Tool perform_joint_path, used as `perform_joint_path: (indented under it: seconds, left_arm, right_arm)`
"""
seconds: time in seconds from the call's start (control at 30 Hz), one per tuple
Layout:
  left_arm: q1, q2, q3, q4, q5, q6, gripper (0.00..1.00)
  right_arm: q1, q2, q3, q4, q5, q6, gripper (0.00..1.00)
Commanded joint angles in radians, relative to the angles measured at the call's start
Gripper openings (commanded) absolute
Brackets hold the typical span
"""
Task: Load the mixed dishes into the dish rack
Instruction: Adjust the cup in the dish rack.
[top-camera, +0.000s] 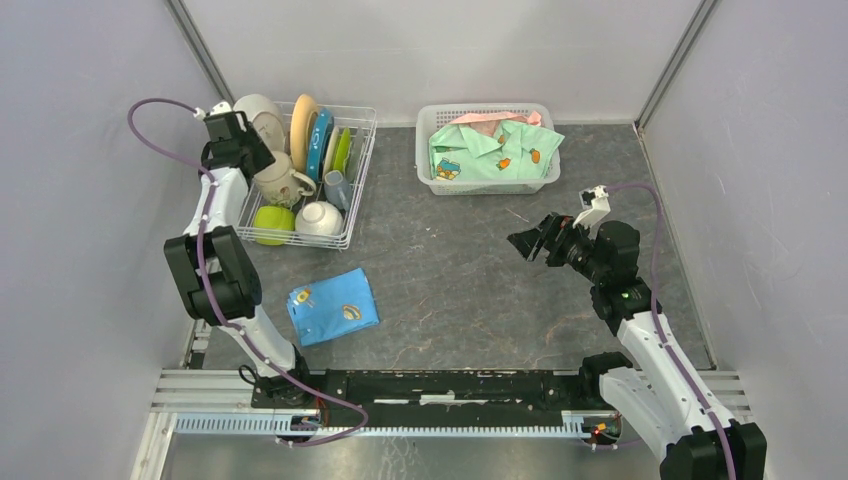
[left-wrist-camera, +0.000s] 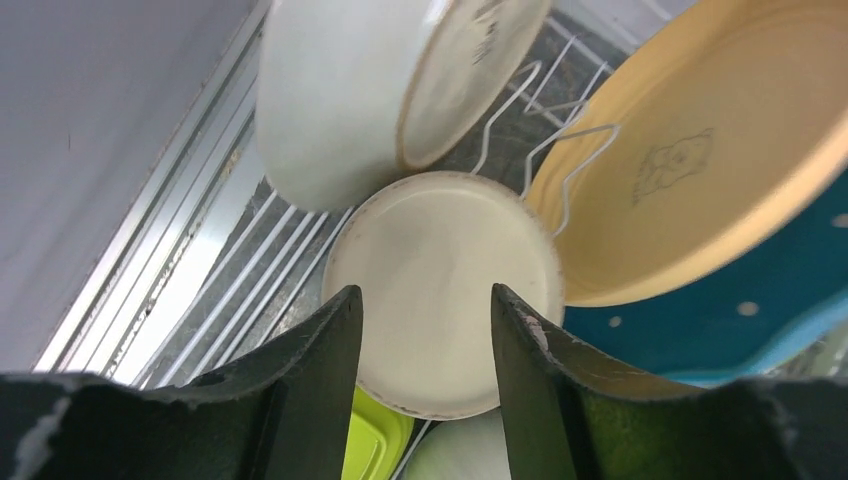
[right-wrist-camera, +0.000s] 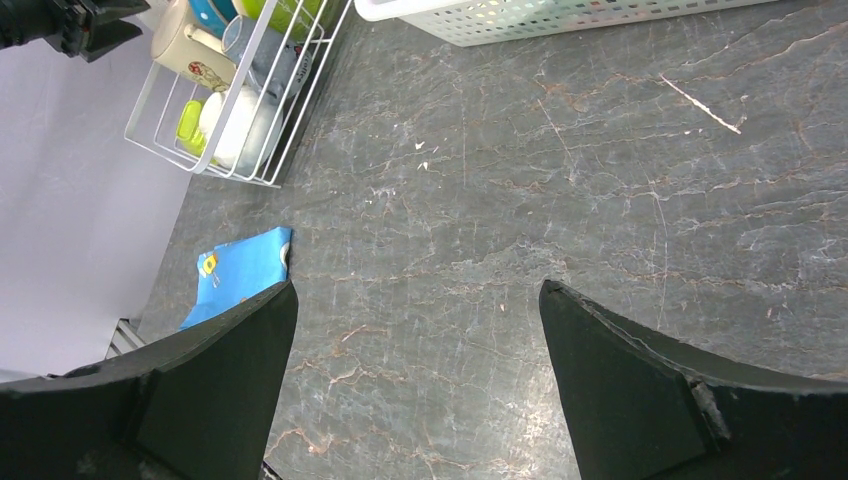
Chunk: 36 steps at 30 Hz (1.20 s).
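The white wire dish rack (top-camera: 358, 180) stands at the back left and holds the mixed dishes. In it are a white bowl (top-camera: 262, 112), a cream plate (top-camera: 303, 128), a blue dotted plate (top-camera: 320, 142), a green plate (top-camera: 343, 150), a beige mug (top-camera: 282, 182), a lime cup (top-camera: 272, 222) and another white bowl (top-camera: 318, 218). My left gripper (left-wrist-camera: 425, 300) hovers open over the rack's left side, above the mug's round cream base (left-wrist-camera: 440, 250), gripping nothing. Beside it stand the white bowl (left-wrist-camera: 340, 90) and the cream plate (left-wrist-camera: 700, 130). My right gripper (right-wrist-camera: 418, 300) hangs open and empty over bare table.
A white latticed basket (top-camera: 487, 185) with green clothing sits at the back centre. A folded blue cloth (top-camera: 332, 305) lies on the dark table in front of the rack. Grey walls close in on the left, right and back.
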Motion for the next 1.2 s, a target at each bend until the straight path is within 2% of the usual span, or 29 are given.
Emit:
perform_joint_path:
  seconds: [0.0, 0.13, 0.23, 0.3, 0.4, 0.5, 0.63, 0.8, 1.0, 1.1, 1.17]
  left_arm:
    - [-0.026, -0.087, 0.068, 0.071, 0.053, 0.081, 0.58]
    - [-0.050, -0.078, 0.090, 0.109, 0.045, 0.128, 0.59]
    - [-0.051, -0.050, 0.139, 0.084, -0.035, 0.167, 0.60]
    - [-0.049, -0.025, 0.177, 0.072, -0.136, 0.202, 0.64]
    - [-0.031, 0.041, 0.270, 0.025, -0.171, 0.221, 0.71]
    - [0.002, 0.104, 0.390, -0.031, -0.093, 0.194, 0.78]
    - [0.068, 0.183, 0.504, -0.082, 0.120, 0.145, 0.85]
    - [0.094, 0.271, 0.611, -0.146, 0.160, 0.169, 0.90]
    - [0.091, 0.260, 0.568, -0.085, 0.162, 0.186, 0.95]
    - [0.091, 0.241, 0.495, -0.008, 0.230, 0.196, 0.91]
    - [0.089, 0.213, 0.423, 0.059, 0.223, 0.195, 0.89]
  right_arm:
    - [0.005, -0.010, 0.004, 0.041, 0.010, -0.003, 0.98]
    - [0.005, -0.014, 0.007, 0.038, 0.009, 0.001, 0.98]
    - [0.005, -0.024, 0.014, 0.023, 0.019, -0.007, 0.98]
    - [0.004, -0.029, 0.014, 0.018, 0.026, -0.009, 0.98]
    - [0.005, -0.027, 0.014, 0.019, 0.028, -0.005, 0.98]
    - [0.006, -0.021, 0.018, 0.021, 0.031, -0.003, 0.98]
    - [0.008, -0.012, 0.017, 0.026, 0.040, -0.004, 0.98]
    - [0.009, 0.009, 0.016, 0.034, 0.037, -0.003, 0.98]
    - [0.008, 0.026, 0.031, 0.046, 0.031, -0.004, 0.98]
    - [0.008, 0.035, 0.023, 0.066, 0.029, 0.001, 0.98]
    - [0.010, 0.043, 0.017, 0.074, 0.024, 0.001, 0.98]
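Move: For the left hand, the white plate stands about 13 cm ahead and 4 cm left, at its height; the upturned cup is 1 cm ahead and 1 cm right, its middle some 7 cm below. The orange plate is roughly 10 cm ahead and 6 cm right, the green bowl 8 cm back, in line and 11 cm down. From the right hand, the white plate lies about 24 cm ahead and 50 cm left. The left hand rises some 11 cm off the cup, arcs forward-left towards the white plate, opening wide, then sinks slightly. ##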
